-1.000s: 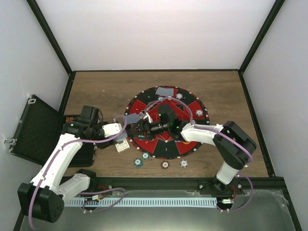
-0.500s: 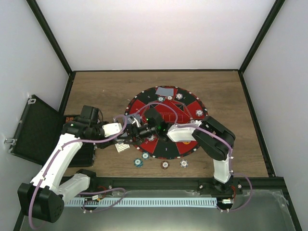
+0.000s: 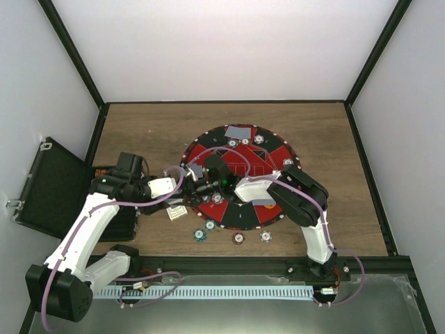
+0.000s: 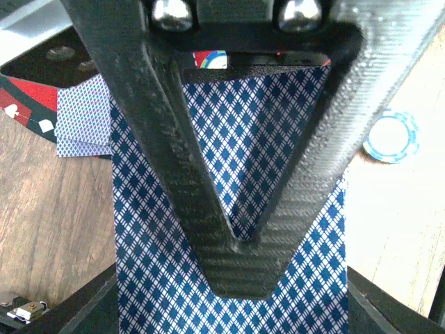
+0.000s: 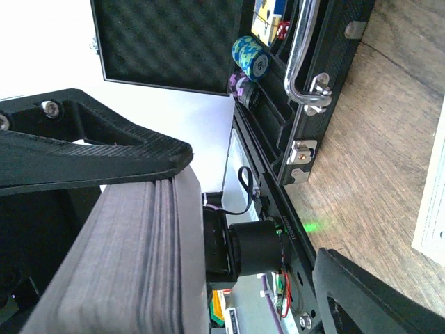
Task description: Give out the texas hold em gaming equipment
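Observation:
My left gripper [image 4: 240, 268] is shut on a deck of playing cards [image 4: 167, 278] with blue diamond backs, held at the left rim of the round red and black mat [image 3: 274, 149]. My right gripper [image 5: 257, 209] is open around that deck [image 5: 139, 257]: one finger [image 5: 90, 153] lies along the deck's side and the other finger [image 5: 375, 299] stands well apart. In the top view the two grippers meet near the deck [image 3: 185, 197]. Dealt cards [image 3: 238, 131] and poker chips [image 3: 288, 163] lie on the mat. A light blue chip [image 4: 391, 136] rests on the wood.
The black hinged case [image 3: 49, 188] lies open at the left, with chips [image 5: 250, 59] in its tray. A face-up card [image 3: 176, 211] and several chips [image 3: 238, 238] lie on the wood in front of the mat. Black frame posts border the table.
My right arm has swung left across the mat to the deck, and its jaws have narrowed a little. The left arm and the deck have stayed put.

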You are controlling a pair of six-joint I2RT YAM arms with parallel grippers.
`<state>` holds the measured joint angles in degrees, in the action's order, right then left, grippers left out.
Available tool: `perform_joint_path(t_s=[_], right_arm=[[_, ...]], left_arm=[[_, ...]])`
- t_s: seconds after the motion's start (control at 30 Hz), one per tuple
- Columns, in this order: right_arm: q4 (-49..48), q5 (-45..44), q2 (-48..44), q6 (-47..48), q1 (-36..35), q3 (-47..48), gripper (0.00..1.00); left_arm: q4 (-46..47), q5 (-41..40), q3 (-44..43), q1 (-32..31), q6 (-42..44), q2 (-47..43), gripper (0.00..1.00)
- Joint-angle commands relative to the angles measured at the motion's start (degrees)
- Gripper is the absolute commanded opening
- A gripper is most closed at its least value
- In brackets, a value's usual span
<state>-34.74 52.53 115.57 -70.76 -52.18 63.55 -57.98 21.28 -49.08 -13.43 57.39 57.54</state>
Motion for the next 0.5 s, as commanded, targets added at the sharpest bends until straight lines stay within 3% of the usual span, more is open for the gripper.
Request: perform_joint_path(t_s=[0.0, 0.33, 0.47], right_arm=[[-0.21, 0.71, -0.85, 1.24, 1.40, -1.28, 0.70], [-1.32, -0.21, -7.02, 1.88, 4.11, -8.98, 0.54], [-0.43, -0.80, -8.50, 2.43, 4.21, -9.19, 0.42]], left_arm=[[0.27, 1.31, -1.52, 0.18, 0.44, -0.40, 0.24], [0.58, 1.58, -1.29, 0.22, 0.56, -0.32, 0.24], [0.58, 1.51, -1.15, 0.23, 0.58, -0.47, 0.24]])
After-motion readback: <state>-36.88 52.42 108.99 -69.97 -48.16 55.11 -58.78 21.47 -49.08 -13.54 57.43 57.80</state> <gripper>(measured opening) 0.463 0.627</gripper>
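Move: The deck, clamped in the left fingers with its card backs up, lies about 4 cm to the right hand's left, level with it front to back and 1 cm higher; it lies some 3 cm to the left hand's right, at that hand's height. From the right hand, the face-down cards on the mat are roughly 8 cm ahead and 3 cm right, the white card is 6 cm back and 2 cm left, both some 13 cm below. The right hand draws away to the right by about 4 cm, drifting roughly 1 cm forward, its upper fingertip still on the back of the top card and dragging that card lengthwise off the deck. Meanwhile its wide-open fingers close to about half open, the lower one coming up beneath the projecting card, while the left hand keeps its clamp on the deck and holds practically still. ##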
